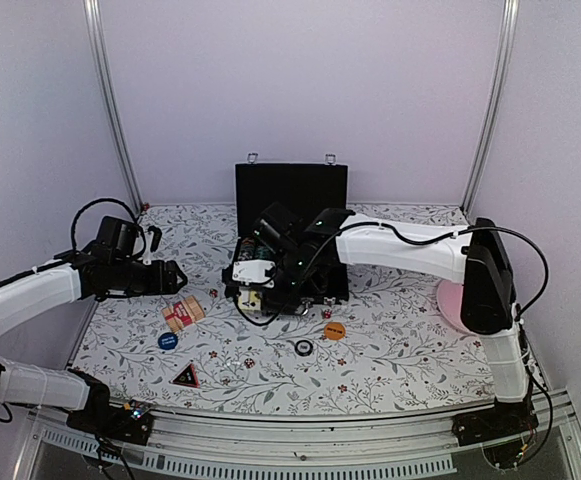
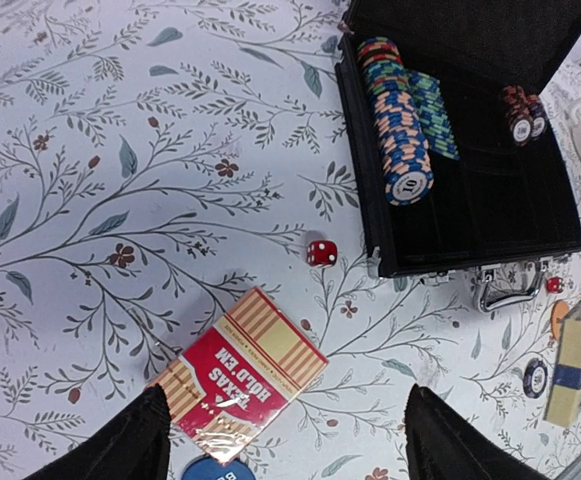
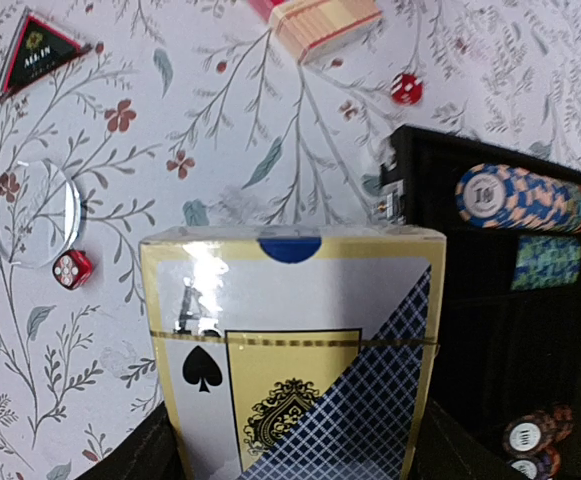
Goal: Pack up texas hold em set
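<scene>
The black briefcase (image 1: pixel 290 190) lies open at the table's middle, with rows of striped chips (image 2: pixel 402 130) inside. My right gripper (image 1: pixel 253 278) is shut on a gold-and-blue card deck (image 3: pixel 290 340), held near the case's front edge. My left gripper (image 2: pixel 285 420) hovers open over a red Texas Hold'em deck (image 2: pixel 240 370) lying flat on the cloth. A red die (image 2: pixel 321 253) sits near the case's front corner and another die (image 3: pixel 73 268) lies farther out. The triangle token (image 1: pixel 185 377), blue button (image 1: pixel 168 340), orange button (image 1: pixel 335 330) and a black-and-white button (image 1: pixel 303 347) lie in front.
A pink plate (image 1: pixel 450 300) shows at the right, partly behind the right arm. A clear round disc (image 3: pixel 35 212) lies on the floral cloth beside the second die. Metal frame posts stand at the back corners.
</scene>
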Robot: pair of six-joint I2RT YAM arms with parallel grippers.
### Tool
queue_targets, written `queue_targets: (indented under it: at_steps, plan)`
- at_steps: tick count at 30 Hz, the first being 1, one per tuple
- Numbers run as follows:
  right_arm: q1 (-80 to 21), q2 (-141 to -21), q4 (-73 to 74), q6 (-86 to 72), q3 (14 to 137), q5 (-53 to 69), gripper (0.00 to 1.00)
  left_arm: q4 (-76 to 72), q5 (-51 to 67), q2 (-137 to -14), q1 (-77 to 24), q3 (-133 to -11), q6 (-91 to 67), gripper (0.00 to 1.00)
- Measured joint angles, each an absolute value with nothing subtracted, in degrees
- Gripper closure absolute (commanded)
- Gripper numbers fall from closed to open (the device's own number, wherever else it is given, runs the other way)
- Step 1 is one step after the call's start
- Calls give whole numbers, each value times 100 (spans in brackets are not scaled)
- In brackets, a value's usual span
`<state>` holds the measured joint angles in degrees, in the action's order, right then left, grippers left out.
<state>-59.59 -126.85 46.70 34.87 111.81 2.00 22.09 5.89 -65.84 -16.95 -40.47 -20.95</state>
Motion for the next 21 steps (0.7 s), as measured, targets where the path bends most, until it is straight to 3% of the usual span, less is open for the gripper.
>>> queue_targets:
  at_steps: [7, 21]
  plan:
    - [-5527, -12571, 4025, 4156, 11371, -200, 37, 2196, 705, -6530, -1691, -4047, -1949, 19]
    - [-4626, -13546, 3164, 5120, 11778, -851, 37, 2167, 845, -6512, -1684, -4047, -1876, 19]
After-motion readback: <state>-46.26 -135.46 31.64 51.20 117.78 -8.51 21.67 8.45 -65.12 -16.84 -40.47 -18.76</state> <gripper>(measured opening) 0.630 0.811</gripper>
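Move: The right hand, already holding the card deck in the air, has the case's empty middle bay about 18 cm ahead, 2 cm to its right and 8 cm below. Left of that bay lie the green chips, roughly 21 cm ahead and 4 cm left of the hand, then the blue chips, some 19 ahead and 8 left. The red chips are about 22 ahead and 10 right. From the idle left hand the bay is about 15 cm ahead, 24 right and 10 down. Keeping its pinch on the card deck, the right hand sweeps it forward over the case's front edge to above the empty bay, about 17 cm forward and a little right. The path arches, rising some 4 cm at first and sinking as much again by the end, while the wrist tips the fingers about 20 degrees outward from straight down. ##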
